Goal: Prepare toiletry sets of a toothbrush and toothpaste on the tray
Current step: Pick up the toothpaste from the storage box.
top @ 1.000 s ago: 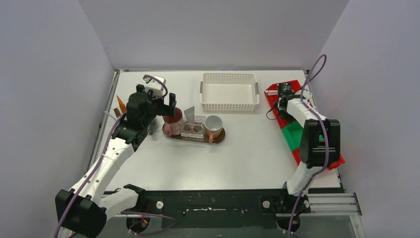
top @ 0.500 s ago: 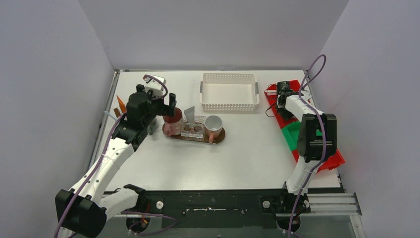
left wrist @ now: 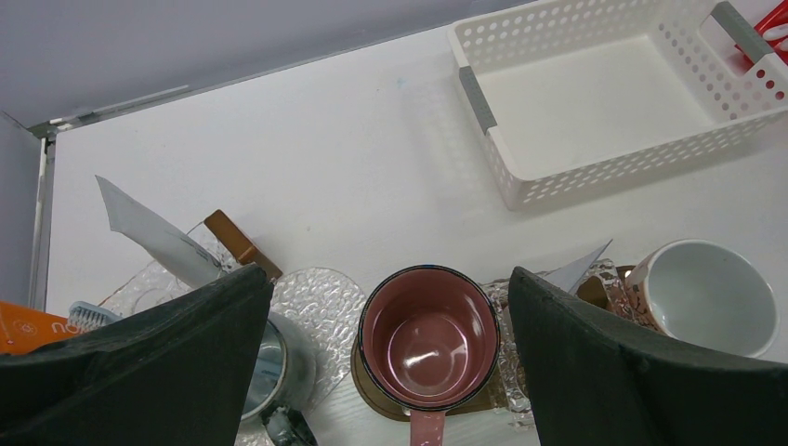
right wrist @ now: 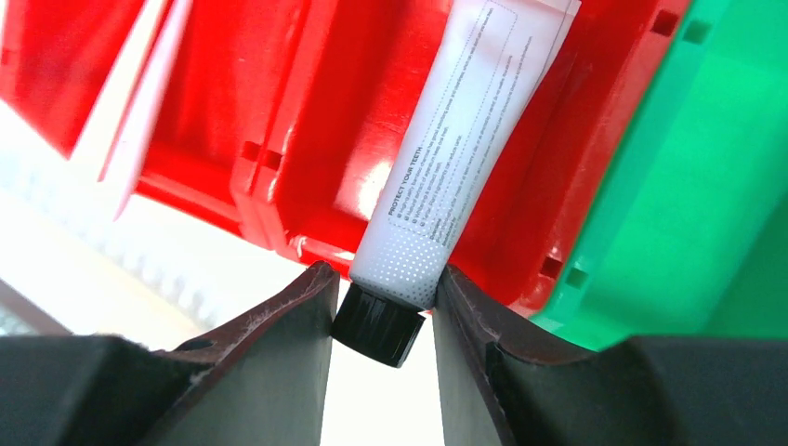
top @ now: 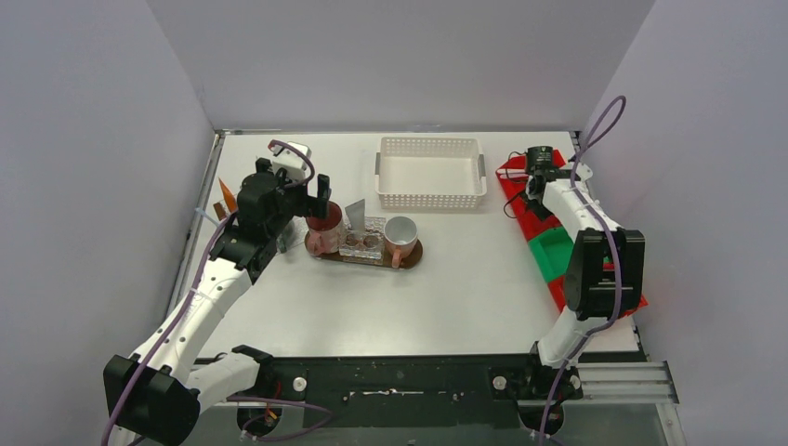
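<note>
A brown tray [top: 413,253] holds a maroon mug [left wrist: 429,334], a white mug [left wrist: 711,297] and clear embossed glass holders [left wrist: 321,302]. The maroon mug is empty. A grey tube [top: 355,216] stands behind the holders. My left gripper [left wrist: 386,362] hangs open above the tray, one finger on each side of the maroon mug and touching nothing. At the far right my right gripper [right wrist: 383,316] is shut on a white toothpaste tube [right wrist: 465,158] just above its black cap, held over the red bin [right wrist: 307,121]. A toothbrush head [left wrist: 88,314] shows at the left wrist view's left edge.
A white perforated basket [top: 430,172] sits at the back centre. A green bin [top: 553,251] adjoins the red bin [top: 516,181] along the right wall. An orange packet [top: 227,195] and another grey tube [left wrist: 149,237] lie by the left wall.
My right gripper has closed on the toothpaste tube and risen a little. The left arm has not moved.
</note>
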You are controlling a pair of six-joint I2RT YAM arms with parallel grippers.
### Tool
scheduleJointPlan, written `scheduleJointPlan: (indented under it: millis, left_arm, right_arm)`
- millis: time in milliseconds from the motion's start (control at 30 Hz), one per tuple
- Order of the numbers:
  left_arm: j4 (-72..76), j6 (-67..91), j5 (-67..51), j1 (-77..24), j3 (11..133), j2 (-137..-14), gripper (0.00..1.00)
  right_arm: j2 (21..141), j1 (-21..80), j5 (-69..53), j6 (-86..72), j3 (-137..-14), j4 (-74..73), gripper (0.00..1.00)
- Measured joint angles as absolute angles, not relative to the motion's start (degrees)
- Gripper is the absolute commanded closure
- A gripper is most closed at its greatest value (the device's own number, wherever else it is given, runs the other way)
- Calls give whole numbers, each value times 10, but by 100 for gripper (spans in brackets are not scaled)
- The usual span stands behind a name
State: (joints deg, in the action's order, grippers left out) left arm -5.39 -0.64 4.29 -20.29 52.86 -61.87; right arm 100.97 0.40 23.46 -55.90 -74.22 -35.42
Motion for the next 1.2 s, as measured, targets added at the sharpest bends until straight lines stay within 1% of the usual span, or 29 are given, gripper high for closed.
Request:
scheduleJointPlan:
  millis: [200, 567, 767, 900, 1200]
  left_arm:
    - [-54, -5, 42, -203, 529, -614, 3]
    - [-45, 31, 4, -194, 528, -603, 3]
    - [-43, 62, -38, -187, 528, -600, 3]
    - [-44, 89, -68, -186, 529, -600, 3]
    - [-60, 147, -138, -186, 580, -602, 4]
  right_arm:
    - [936, 4, 218, -529, -714, -344, 100]
    - [774, 5, 145, -424, -582, -262, 100]
    - [675, 22, 97, -359, -509, -176, 100]
    - [613, 56, 64, -309, -446, -109, 100]
    - [510, 114, -28, -209, -341, 36, 100]
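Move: The toothpaste, already held near its cap by the right hand, is bound for the wooden tray, about 42 cm left of that hand, 9 cm back and 5 cm lower. The white mug on the tray is roughly 33 cm left, 8 cm back. The toothbrushes lie some 8 cm ahead, 1 cm right; the green compartment is 9 cm back, 9 cm right. From the left hand, the toothpaste is about 54 cm right, 4 cm ahead, 19 cm down. The toothpaste, still pinched near its cap, comes up out of the red compartment in the right hand, rising about 12 cm and drawing back, then swinging left over the bare table towards the tray while the wrist turns counter-clockwise and tips up. The empty left hand, staying open, rises and shifts right about 5 cm each towards it, rolling right side down and turning slightly clockwise. ##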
